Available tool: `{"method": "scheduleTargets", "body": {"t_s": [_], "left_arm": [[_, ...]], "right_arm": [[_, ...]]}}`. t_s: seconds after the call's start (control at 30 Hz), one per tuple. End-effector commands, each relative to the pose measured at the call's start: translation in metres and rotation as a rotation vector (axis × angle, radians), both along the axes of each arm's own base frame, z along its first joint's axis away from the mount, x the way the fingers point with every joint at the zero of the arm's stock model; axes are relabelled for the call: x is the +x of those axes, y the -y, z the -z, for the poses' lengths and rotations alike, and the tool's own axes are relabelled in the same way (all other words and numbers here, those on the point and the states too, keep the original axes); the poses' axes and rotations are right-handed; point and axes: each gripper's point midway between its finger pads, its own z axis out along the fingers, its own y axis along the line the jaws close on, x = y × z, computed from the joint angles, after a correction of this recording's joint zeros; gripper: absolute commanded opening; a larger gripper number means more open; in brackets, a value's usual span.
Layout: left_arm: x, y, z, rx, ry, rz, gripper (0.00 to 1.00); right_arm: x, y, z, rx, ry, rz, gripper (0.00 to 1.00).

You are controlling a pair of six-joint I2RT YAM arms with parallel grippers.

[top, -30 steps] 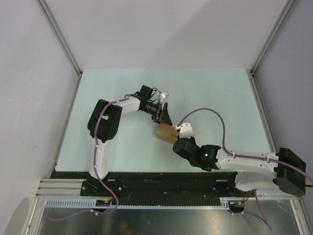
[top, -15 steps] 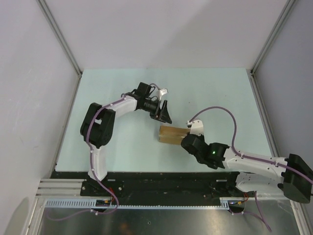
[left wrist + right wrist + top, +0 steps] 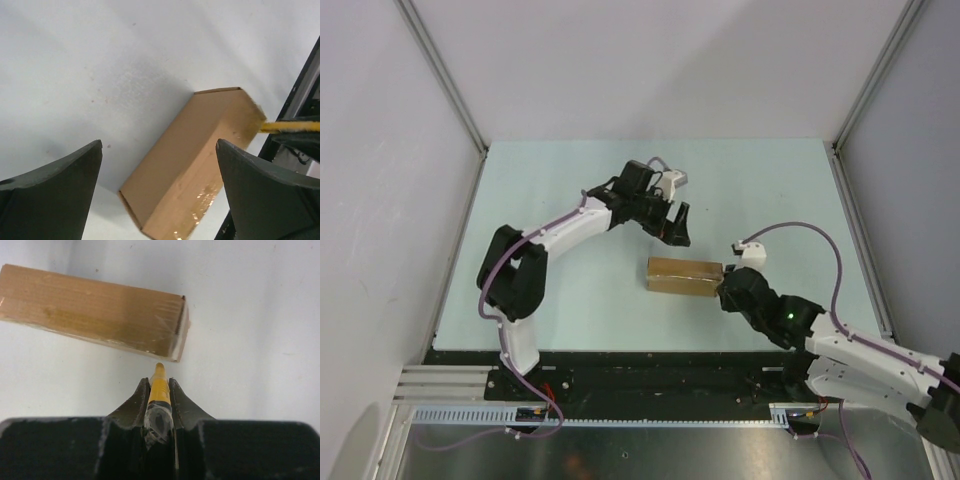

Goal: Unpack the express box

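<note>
The express box [image 3: 685, 275], a closed brown carton with shiny tape along one side, lies flat on the pale table. My left gripper [image 3: 675, 225] hovers just behind it, open wide and holding nothing. In the left wrist view the box [image 3: 195, 160] lies below and between the spread fingers [image 3: 60, 195]. My right gripper [image 3: 725, 282] is at the box's right end, shut on a slim yellow utility knife [image 3: 160, 390]. The knife's tip points at the box's near right corner [image 3: 177, 347] and stops just short of it. The knife's yellow tip [image 3: 290, 126] also shows in the left wrist view.
White walls with metal corner posts [image 3: 450, 90] close in the table on the left, back and right. A black base rail [image 3: 640, 385] runs along the near edge, with both arm bases on it.
My left gripper has opened wide and moved back and to the right, off the box. The box went from tilted to lying flat. My right arm drew back to the right with the knife.
</note>
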Motion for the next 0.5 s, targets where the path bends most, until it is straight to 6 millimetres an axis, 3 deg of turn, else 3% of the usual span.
{"method": "scheduleTargets", "body": {"t_s": [0.0, 0.2, 0.47], "left_arm": [[0.008, 0.015, -0.057, 0.034, 0.295, 0.006, 1.00], [-0.017, 0.032, -0.059, 0.020, 0.334, 0.121, 1.00], [-0.047, 0.046, -0.031, 0.043, 0.323, 0.256, 1.00]], "right_arm": [[-0.004, 0.017, 0.006, 0.090, -0.045, 0.060, 0.00], [0.005, 0.029, 0.004, 0.102, -0.020, 0.091, 0.00], [0.038, 0.022, -0.002, 0.179, 0.028, 0.114, 0.00]]}}
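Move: The box lies crosswise and free. Its right end, where the knife in the right hand is going, is about 4 cm ahead of that hand, 1 cm to its left and 7 cm below; the box's middle is 4 cm ahead, 9 cm left and equally low. From the open left hand, the box's middle is roughly 10 cm back, 2 cm right and 9 cm down; its right end is 10 cm back and 10 cm right, equally low. Around the box's right end, the right hand keeps its grip on the yellow knife and swings it some 3.5 cm right, then about 2 cm forward, turning slightly clockwise, to bring the blade end close beside the end face; contact can't be made out. The left hand, still wide open, goes right, back and up, about 3 to 4 cm each, towards that end, rolling some 15 degrees. ##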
